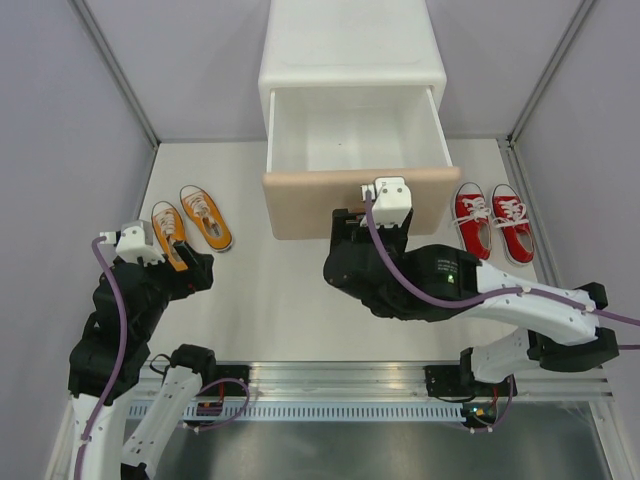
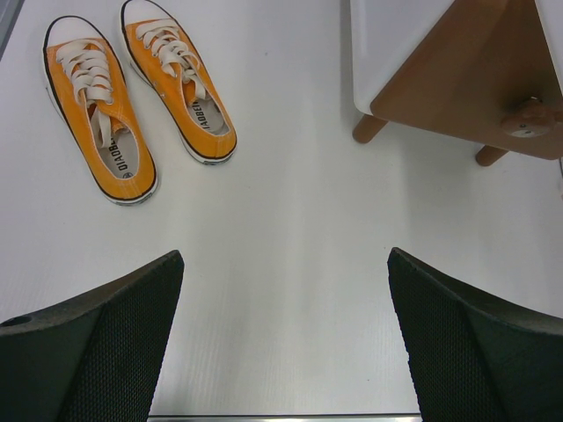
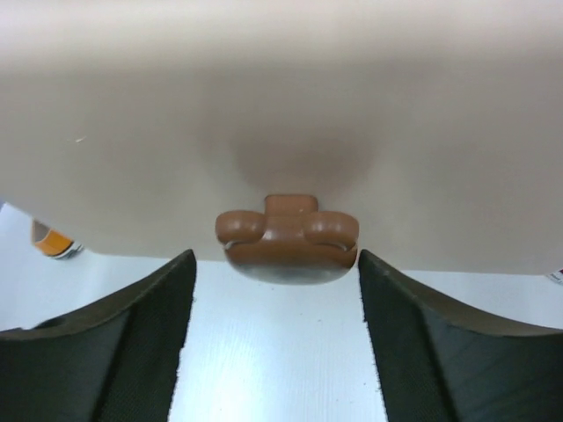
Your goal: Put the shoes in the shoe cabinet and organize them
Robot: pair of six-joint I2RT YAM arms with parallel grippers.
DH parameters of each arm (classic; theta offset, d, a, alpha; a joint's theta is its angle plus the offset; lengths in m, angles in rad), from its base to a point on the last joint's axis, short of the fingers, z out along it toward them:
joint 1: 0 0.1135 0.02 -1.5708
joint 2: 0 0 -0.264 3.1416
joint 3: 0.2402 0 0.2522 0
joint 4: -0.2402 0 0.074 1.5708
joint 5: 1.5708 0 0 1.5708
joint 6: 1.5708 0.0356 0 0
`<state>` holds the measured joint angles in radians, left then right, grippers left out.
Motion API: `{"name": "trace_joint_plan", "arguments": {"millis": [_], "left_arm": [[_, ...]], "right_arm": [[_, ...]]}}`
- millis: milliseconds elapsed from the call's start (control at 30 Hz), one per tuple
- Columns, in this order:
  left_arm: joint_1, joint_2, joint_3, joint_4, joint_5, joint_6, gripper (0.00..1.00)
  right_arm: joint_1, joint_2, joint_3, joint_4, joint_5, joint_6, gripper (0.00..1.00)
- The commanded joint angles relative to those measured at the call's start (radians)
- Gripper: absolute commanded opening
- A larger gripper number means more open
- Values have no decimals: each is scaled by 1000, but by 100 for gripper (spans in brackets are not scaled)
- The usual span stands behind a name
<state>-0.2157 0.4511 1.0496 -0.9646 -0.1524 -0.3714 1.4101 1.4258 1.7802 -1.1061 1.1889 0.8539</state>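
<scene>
The white shoe cabinet stands at the back with its upper drawer pulled out, and the part of its inside that shows is bare. My right gripper is open in front of the beige drawer front. Its fingers flank the brown bear-shaped knob with a small gap on each side. The orange shoes lie side by side at the left. The red shoes lie right of the drawer. My left gripper hangs wide open over bare table, just short of the orange pair.
In the left wrist view the lower brown drawer front, its knob and a short leg show at upper right. Grey walls close in both sides of the table. A metal rail runs along the near edge.
</scene>
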Motion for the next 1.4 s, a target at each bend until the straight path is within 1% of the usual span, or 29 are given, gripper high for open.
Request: {"name": "trace_joint_plan", "arguments": {"millis": [0, 67, 300, 400, 467, 533, 600, 733, 800, 867, 900, 1000, 1067, 1100, 1133, 1200, 1233, 1300, 1333, 1367], "left_arm": [[-2, 12, 27, 4, -6, -31, 100], [-2, 11, 26, 4, -4, -31, 100], [-4, 15, 27, 4, -1, -34, 100], [-2, 21, 29, 4, 2, -35, 100], [-2, 24, 29, 4, 5, -35, 100], [-2, 26, 29, 4, 7, -37, 100], [-2, 31, 29, 6, 13, -40, 100], [-4, 37, 30, 4, 24, -50, 100], [-2, 44, 30, 4, 31, -52, 100], [-2, 52, 30, 4, 46, -54, 100], [-4, 67, 32, 4, 54, -54, 100], [-2, 96, 30, 4, 91, -60, 100], [-2, 112, 29, 4, 109, -63, 100], [-4, 118, 29, 6, 114, -63, 100], [-4, 133, 27, 4, 119, -66, 100], [-2, 147, 26, 4, 128, -66, 100], [-2, 158, 26, 6, 131, -69, 100], [-2, 173, 26, 4, 139, -70, 100], [-2, 179, 26, 6, 140, -70, 100], [-2, 195, 24, 4, 140, -70, 100]], "right_arm": [[24, -51, 7, 20, -40, 20, 81], [29, -67, 8, 22, -46, 14, 86], [30, -126, 24, 40, -112, -47, 91], [30, -148, 60, 51, -140, -101, 93], [30, -162, 82, 69, -189, -168, 93], [30, -168, 123, 107, -233, -217, 93], [29, -168, 180, 127, -245, -283, 93], [30, -143, 261, 169, -220, -390, 96], [29, -133, 303, 209, -163, -466, 98], [24, -108, 334, 256, -111, -524, 98], [17, -99, 358, 278, -106, -585, 98], [-52, -53, 434, 325, -144, -657, 98], [-131, -4, 481, 324, -179, -688, 98], [-166, 11, 522, 318, -240, -690, 98], [-247, 39, 538, 312, -271, -685, 98], [-327, 58, 562, 310, -322, -682, 98], [-405, 68, 564, 311, -377, -679, 98], [-482, 74, 568, 307, -434, -658, 98], [-569, 76, 567, 301, -515, -638, 98], [-614, 76, 565, 292, -547, -613, 98]]}}
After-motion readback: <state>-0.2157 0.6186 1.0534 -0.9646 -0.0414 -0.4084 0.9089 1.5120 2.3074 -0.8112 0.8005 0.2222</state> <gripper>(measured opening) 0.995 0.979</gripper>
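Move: Around the bear knob of the upper drawer, some 2 cm ahead, stand the right hand's loosened fingers; the open drawer's middle lies about 11 cm ahead and 1 cm left. The left red shoe is roughly 27 cm ahead, 32 cm right and 34 cm below, the right red shoe 10 cm farther right of it and about level. From the left hand, the right orange shoe is about 31 cm ahead, 7 cm left and 26 cm below. Backing about 3 cm clear of the bear knob while spreading its fingers wide, the right hand climbs past the drawer front, some 18 cm up, then sweeps forward and right over the open drawer's right half, fingertips tilting up about 15 degrees and the hand sinking slightly at the end. Late on, the open left hand eases some 4 cm forward, right and down, tipping downward. ##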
